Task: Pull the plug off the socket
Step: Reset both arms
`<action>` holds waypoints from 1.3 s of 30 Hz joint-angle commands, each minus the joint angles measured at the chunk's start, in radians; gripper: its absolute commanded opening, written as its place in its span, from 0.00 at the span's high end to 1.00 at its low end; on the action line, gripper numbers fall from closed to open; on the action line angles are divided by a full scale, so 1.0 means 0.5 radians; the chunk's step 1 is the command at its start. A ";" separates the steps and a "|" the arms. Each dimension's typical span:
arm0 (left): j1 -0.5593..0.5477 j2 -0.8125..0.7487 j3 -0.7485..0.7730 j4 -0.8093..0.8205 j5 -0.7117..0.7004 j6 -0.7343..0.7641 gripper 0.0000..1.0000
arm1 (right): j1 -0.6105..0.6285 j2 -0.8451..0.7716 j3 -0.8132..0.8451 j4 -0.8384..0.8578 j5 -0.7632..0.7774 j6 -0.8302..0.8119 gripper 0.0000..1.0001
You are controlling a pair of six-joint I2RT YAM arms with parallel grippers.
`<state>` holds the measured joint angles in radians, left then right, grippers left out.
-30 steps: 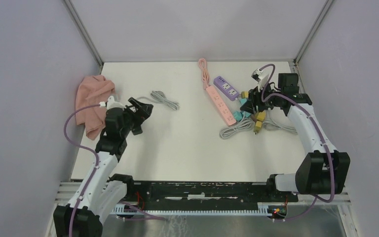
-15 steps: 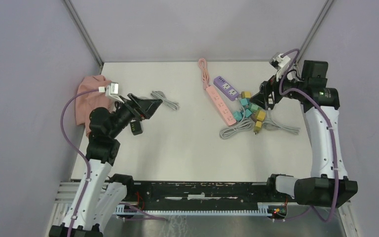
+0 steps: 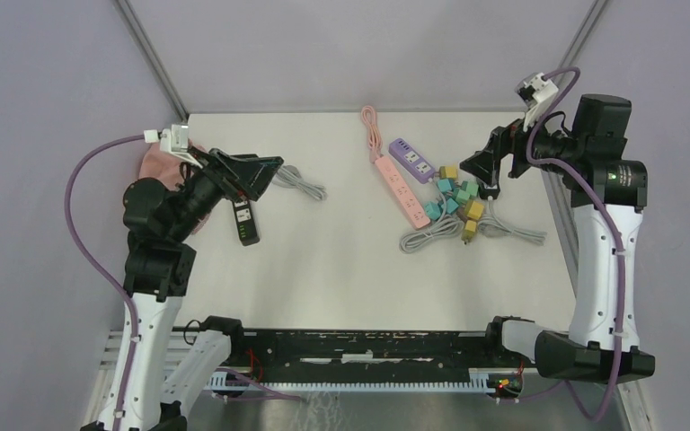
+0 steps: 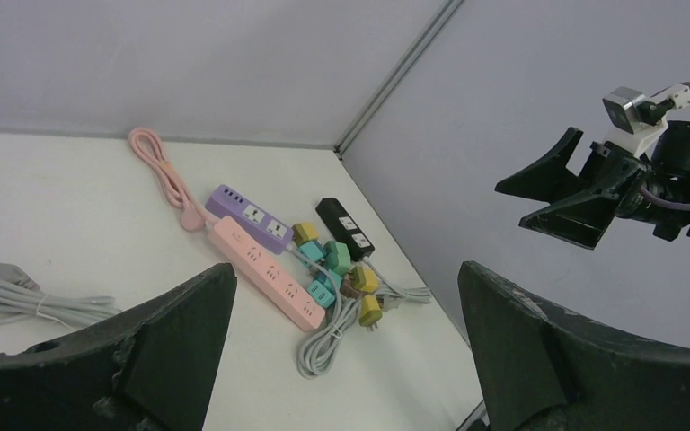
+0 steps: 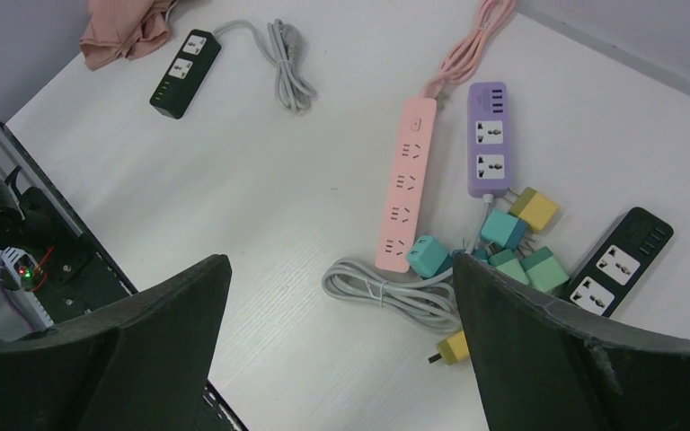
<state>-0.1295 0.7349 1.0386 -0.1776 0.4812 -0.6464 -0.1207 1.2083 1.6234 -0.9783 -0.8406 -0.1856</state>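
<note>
A pink socket strip (image 3: 402, 190) and a purple one (image 3: 412, 160) lie at the back right. Several loose teal, green and yellow plugs (image 3: 456, 197) are heaped beside them. One teal plug (image 5: 428, 255) sits against the near end of the pink strip; I cannot tell whether it is in a socket. A black strip (image 5: 618, 262) lies right of the heap, another black strip (image 3: 245, 222) at the left. My right gripper (image 3: 474, 175) hangs open high above the heap, nothing between its fingers (image 5: 340, 260). My left gripper (image 3: 265, 180) is open and raised above the left black strip.
A pink cloth (image 5: 130, 27) lies at the far left, partly behind the left arm. A grey cable coil (image 3: 301, 182) runs from the left black strip. Another grey coil (image 3: 431, 235) lies in front of the plug heap. Walls close in on three sides.
Both arms have risen and drawn back from the table. The right gripper left the plug heap and opened wide. The left gripper lifted off the left black strip, which now lies uncovered.
</note>
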 commanded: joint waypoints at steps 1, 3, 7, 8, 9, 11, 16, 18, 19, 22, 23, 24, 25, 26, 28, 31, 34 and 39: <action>0.007 0.040 0.240 -0.142 -0.065 0.149 0.01 | -0.007 -0.027 0.228 0.009 -0.021 0.135 0.01; 0.005 0.062 0.306 -0.162 -0.055 0.159 0.01 | -0.009 -0.052 0.243 0.109 -0.011 0.338 0.01; 0.006 0.097 0.411 -0.200 -0.021 0.186 0.01 | -0.007 -0.075 0.309 0.210 0.069 0.674 0.01; 0.007 0.102 0.434 -0.214 -0.014 0.192 0.01 | -0.009 -0.077 0.334 0.221 0.093 0.738 0.01; 0.006 0.109 0.456 -0.229 -0.012 0.198 0.01 | -0.006 -0.079 0.360 0.228 0.119 0.797 0.01; 0.006 0.120 0.494 -0.260 -0.006 0.212 0.01 | -0.006 -0.074 0.407 0.231 0.149 0.878 0.01; 0.006 0.152 0.575 -0.319 0.012 0.250 0.01 | -0.010 -0.064 0.478 0.203 0.241 0.887 0.01; 0.006 0.169 0.599 -0.335 0.033 0.273 0.01 | -0.009 -0.067 0.504 0.175 0.264 0.875 0.01; 0.005 0.179 0.606 -0.339 0.039 0.282 0.01 | -0.009 -0.064 0.520 0.163 0.271 0.868 0.01; 0.005 0.197 0.613 -0.346 0.050 0.294 0.01 | -0.008 -0.061 0.569 0.124 0.307 0.848 0.01; 0.005 0.203 0.616 -0.345 0.049 0.295 0.01 | -0.008 -0.063 0.588 0.106 0.317 0.836 0.01; 0.005 0.212 0.619 -0.344 0.050 0.298 0.01 | -0.008 -0.063 0.609 0.093 0.325 0.823 0.01; 0.007 0.221 0.624 -0.344 0.053 0.300 0.01 | -0.009 -0.066 0.618 0.078 0.329 0.811 0.01; 0.007 0.229 0.629 -0.343 0.060 0.304 0.01 | -0.010 -0.066 0.636 0.065 0.329 0.801 0.01; 0.007 0.243 0.636 -0.339 0.072 0.309 0.01 | -0.008 -0.073 0.641 0.053 0.319 0.794 0.01; 0.007 0.250 0.630 -0.338 0.078 0.325 0.01 | -0.009 -0.087 0.638 0.042 0.314 0.792 0.01; 0.005 0.248 0.623 -0.338 0.078 0.342 0.01 | -0.009 -0.084 0.638 0.035 0.319 0.781 0.01; 0.007 0.271 0.642 -0.341 0.070 0.376 0.01 | -0.009 -0.048 0.685 0.013 0.328 0.757 0.01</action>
<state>-0.1295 0.8703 1.3159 -0.3668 0.4870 -0.5144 -0.1207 1.1801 1.9118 -0.9703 -0.6941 0.2077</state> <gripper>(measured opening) 0.993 0.994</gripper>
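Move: The left hand has just left the left black socket strip, which lies about 7 cm ahead, 11 cm left and 40 cm below; the grey cable lies some 19 cm ahead, 2 cm right. The loose plugs are about 10 cm ahead of the right hand, 3 cm left and 35 cm below; from it the right black strip is 17 cm ahead, 11 cm right, the pink strip 13 cm ahead, 14 cm left. Both open, empty hands keep rising off the table, right about 10 cm with slight clockwise turn, left some 4 cm. ##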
